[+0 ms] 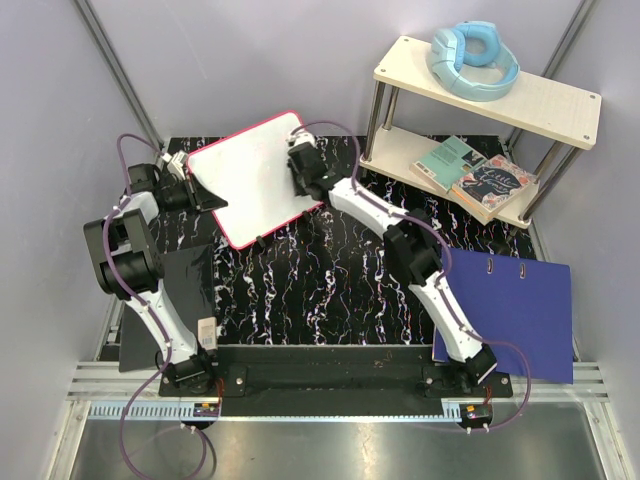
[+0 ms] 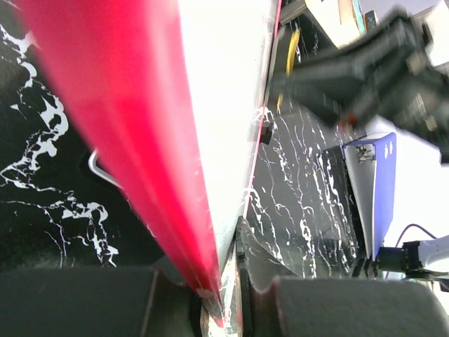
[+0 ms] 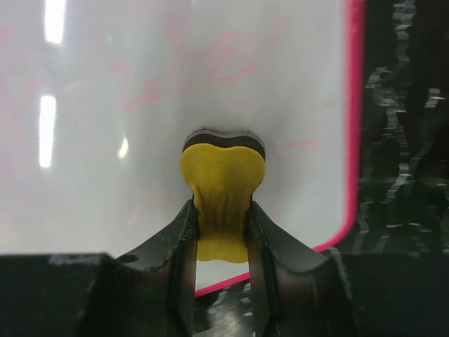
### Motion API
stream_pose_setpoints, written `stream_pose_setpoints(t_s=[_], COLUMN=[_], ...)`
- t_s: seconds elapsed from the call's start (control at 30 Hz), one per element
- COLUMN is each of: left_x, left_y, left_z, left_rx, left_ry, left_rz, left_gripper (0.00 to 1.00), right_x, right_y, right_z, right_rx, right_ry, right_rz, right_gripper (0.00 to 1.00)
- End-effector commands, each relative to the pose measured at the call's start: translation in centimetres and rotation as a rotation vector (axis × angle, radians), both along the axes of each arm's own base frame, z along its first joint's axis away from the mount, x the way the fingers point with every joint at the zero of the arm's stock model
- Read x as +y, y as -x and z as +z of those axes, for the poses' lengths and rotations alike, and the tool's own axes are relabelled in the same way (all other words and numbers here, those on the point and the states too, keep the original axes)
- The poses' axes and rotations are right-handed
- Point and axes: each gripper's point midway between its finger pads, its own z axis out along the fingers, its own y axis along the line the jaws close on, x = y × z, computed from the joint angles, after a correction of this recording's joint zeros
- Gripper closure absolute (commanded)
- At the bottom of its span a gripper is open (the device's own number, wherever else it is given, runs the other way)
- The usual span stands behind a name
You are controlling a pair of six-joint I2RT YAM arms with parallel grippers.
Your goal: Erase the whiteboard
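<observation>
The whiteboard [image 1: 250,180], white with a red-pink rim, lies tilted at the back left of the black marbled mat. My left gripper [image 1: 193,187] is shut on its left edge. In the left wrist view the red rim [image 2: 140,133] runs down between the jaws of that gripper [image 2: 219,298]. My right gripper [image 1: 303,168] stands over the board's right part, shut on a yellow eraser [image 3: 223,175] whose dark pad presses against the white surface [image 3: 126,154]. Faint pink marks [image 3: 217,70] show on the board beyond the eraser.
A two-level shelf [image 1: 545,100] stands at the back right with blue headphones [image 1: 472,58] on top and books [image 1: 480,175] below. A blue folder [image 1: 515,315] lies at the right. A black flat panel [image 1: 185,285] lies beside the left arm.
</observation>
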Motion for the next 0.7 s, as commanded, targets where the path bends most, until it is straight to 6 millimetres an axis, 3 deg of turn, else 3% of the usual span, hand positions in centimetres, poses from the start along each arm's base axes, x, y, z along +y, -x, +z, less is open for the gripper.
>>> stream_pose_setpoints(t_s=[0.0,0.1,0.17,0.4,0.5,0.67], left_x=[3.6,3.6,3.6,3.6,3.6,3.6], left_y=[-0.5,-0.5,-0.5,-0.4,-0.5,-0.5], left_z=[-5.1,-5.0,-5.1,-5.1,-5.1,-5.2], left_rx=[0.020,0.019,0.021,0.017,0.017,0.022], left_ry=[-0.290,-0.289,-0.287,-0.289,-0.289,-0.288], left_rz=[0.084,0.084,0.084,0.083,0.083,0.084], left_gripper=[1.00,1.00,1.00,1.00,1.00,1.00], right_x=[-9.0,-10.5,-10.1,-5.5,-5.9,-9.7], right_y=[-4.3,-5.6,-5.6,-3.7,-3.7,-3.7], right_z=[-3.7,-3.0,-2.7,-1.5,0.3,3.6], right_rx=[0.001,0.012,0.015,0.005,-0.021,-0.091], right_ry=[0.166,0.132,0.120,0.078,0.060,0.106], right_rz=[-0.222,-0.238,-0.197,-0.068,-0.131,-0.320], right_gripper=[1.00,1.00,1.00,1.00,1.00,1.00])
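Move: The right hand holds the yellow eraser on the whiteboard, whose right corner lies about 7 cm to its right, 2 cm back and 3 cm lower. A faint red stroke sits roughly 6 cm ahead and 2 cm right of that hand, and the shelf's near leg some 18 cm right and 6 cm ahead. From the left hand, at the board's left edge, the right corner is about 25 cm right, level fore and aft. Rightward and somewhat forward, the right arm sweeps the held eraser quickly about 11 cm right and 5 cm out, off the whiteboard's right edge towards the shelf leg, sinking 2–3 cm and then nearly halting. The wrist swings some 15 degrees clockwise with a slight roll; the fingers keep their grip. The left hand stays put, still pinching the board's left edge. ##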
